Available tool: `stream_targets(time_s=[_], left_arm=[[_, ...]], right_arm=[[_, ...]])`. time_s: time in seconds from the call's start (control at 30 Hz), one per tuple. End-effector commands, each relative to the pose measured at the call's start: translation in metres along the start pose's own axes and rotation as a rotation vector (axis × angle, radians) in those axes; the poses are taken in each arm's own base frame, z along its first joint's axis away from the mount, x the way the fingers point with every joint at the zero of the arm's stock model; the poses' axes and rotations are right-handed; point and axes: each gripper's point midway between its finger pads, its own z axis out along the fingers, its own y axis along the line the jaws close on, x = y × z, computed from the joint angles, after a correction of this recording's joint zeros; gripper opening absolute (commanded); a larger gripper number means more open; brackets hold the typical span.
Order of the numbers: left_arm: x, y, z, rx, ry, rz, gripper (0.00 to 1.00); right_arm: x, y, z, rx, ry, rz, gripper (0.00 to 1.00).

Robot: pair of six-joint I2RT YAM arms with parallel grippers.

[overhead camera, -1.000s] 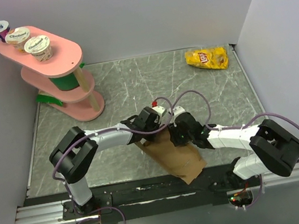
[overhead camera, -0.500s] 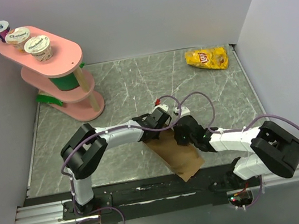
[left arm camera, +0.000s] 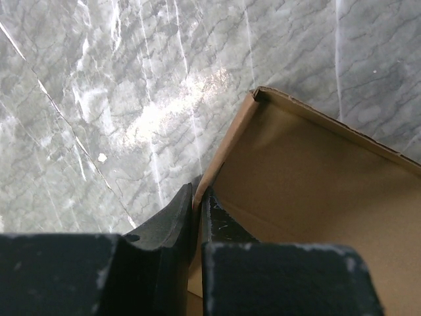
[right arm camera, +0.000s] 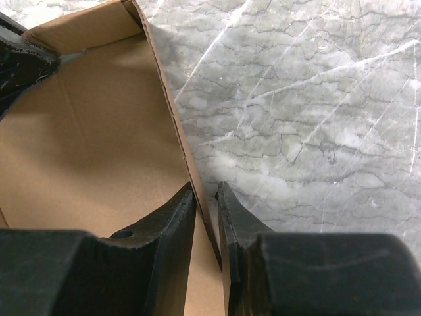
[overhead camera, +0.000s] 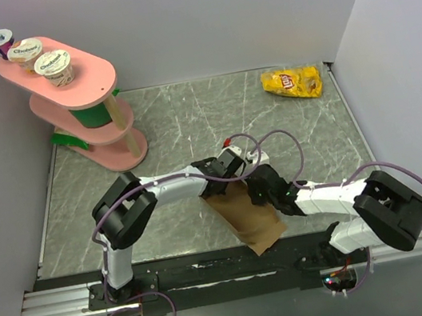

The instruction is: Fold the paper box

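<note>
The paper box [overhead camera: 252, 220] is a brown cardboard piece with raised walls, lying on the table near the front between both arms. My left gripper [overhead camera: 234, 172] is at its far left corner. In the left wrist view the left gripper [left arm camera: 197, 192] is shut on the thin edge of one wall of the paper box [left arm camera: 309, 178]. My right gripper [overhead camera: 257, 189] is on the box's right side. In the right wrist view the right gripper [right arm camera: 206, 189] straddles the right wall of the paper box [right arm camera: 99, 145], one finger inside and one outside, not yet pinching it.
A yellow chip bag [overhead camera: 292, 83] lies at the back right of the marble table [overhead camera: 173, 124]. A pink tiered stand [overhead camera: 81, 107] with yogurt cups [overhead camera: 52, 64] on top stands at the back left. White walls enclose the table.
The right gripper's jaws have narrowed around the box's right wall. The left arm has shifted slightly right, still holding its wall, and the box has turned a little with it.
</note>
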Motion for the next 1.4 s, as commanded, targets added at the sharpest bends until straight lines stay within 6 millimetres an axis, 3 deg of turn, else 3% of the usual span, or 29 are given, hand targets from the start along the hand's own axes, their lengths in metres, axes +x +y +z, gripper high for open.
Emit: stream_targets(time_s=[0.0, 0.07, 0.2, 0.47, 0.67, 0.9, 1.2, 1.37], left_arm=[[0.085, -0.016, 0.029, 0.071, 0.261, 0.012, 0.03], [0.085, -0.016, 0.025, 0.079, 0.259, -0.017, 0.07], [0.069, -0.012, 0.018, 0.1, 0.231, -0.078, 0.24], [0.042, 0.001, 0.009, 0.083, 0.187, -0.141, 0.46], [0.029, 0.008, 0.001, 0.066, 0.148, -0.181, 0.5], [0.016, 0.026, -0.009, -0.01, 0.065, -0.232, 0.64], [0.006, 0.007, -0.028, 0.148, 0.003, -0.263, 0.74], [0.001, 0.015, -0.035, 0.118, -0.029, -0.325, 0.75]], right_arm=[[0.015, 0.003, 0.001, 0.0, 0.061, -0.015, 0.28], [0.015, 0.002, 0.001, 0.002, 0.065, -0.014, 0.28], [0.015, 0.001, 0.002, 0.011, 0.068, -0.015, 0.29], [0.015, 0.003, 0.003, 0.009, 0.068, -0.012, 0.29], [0.013, 0.001, 0.005, 0.021, 0.062, -0.024, 0.28], [0.014, 0.0, 0.007, 0.028, 0.07, -0.028, 0.28], [0.017, 0.002, 0.01, 0.022, 0.085, -0.036, 0.27], [0.018, 0.003, 0.011, 0.022, 0.092, -0.034, 0.27]])
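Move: Between the left hand's closed fingertips stands the paper box's left wall, right at the hand and reaching about 1 cm below it; the box's far corner lies some 4 cm ahead and 4 cm to the right. The box's right wall is between the right hand's tips, with that corner about 8 cm ahead and 5 cm left of this hand. The near panel lies roughly 12 cm back and 7 cm right of the left hand. Opening its fingers wide, the left hand lets go of the box's left wall and shifts about 2.5 cm left and 1 cm up, easing slightly forward, then some 2 cm back, while turning about 10 degrees counter-clockwise; the wall ends up between the spread tips. The right hand keeps the right wall between its tips, drifting about 1 cm forward and left. ##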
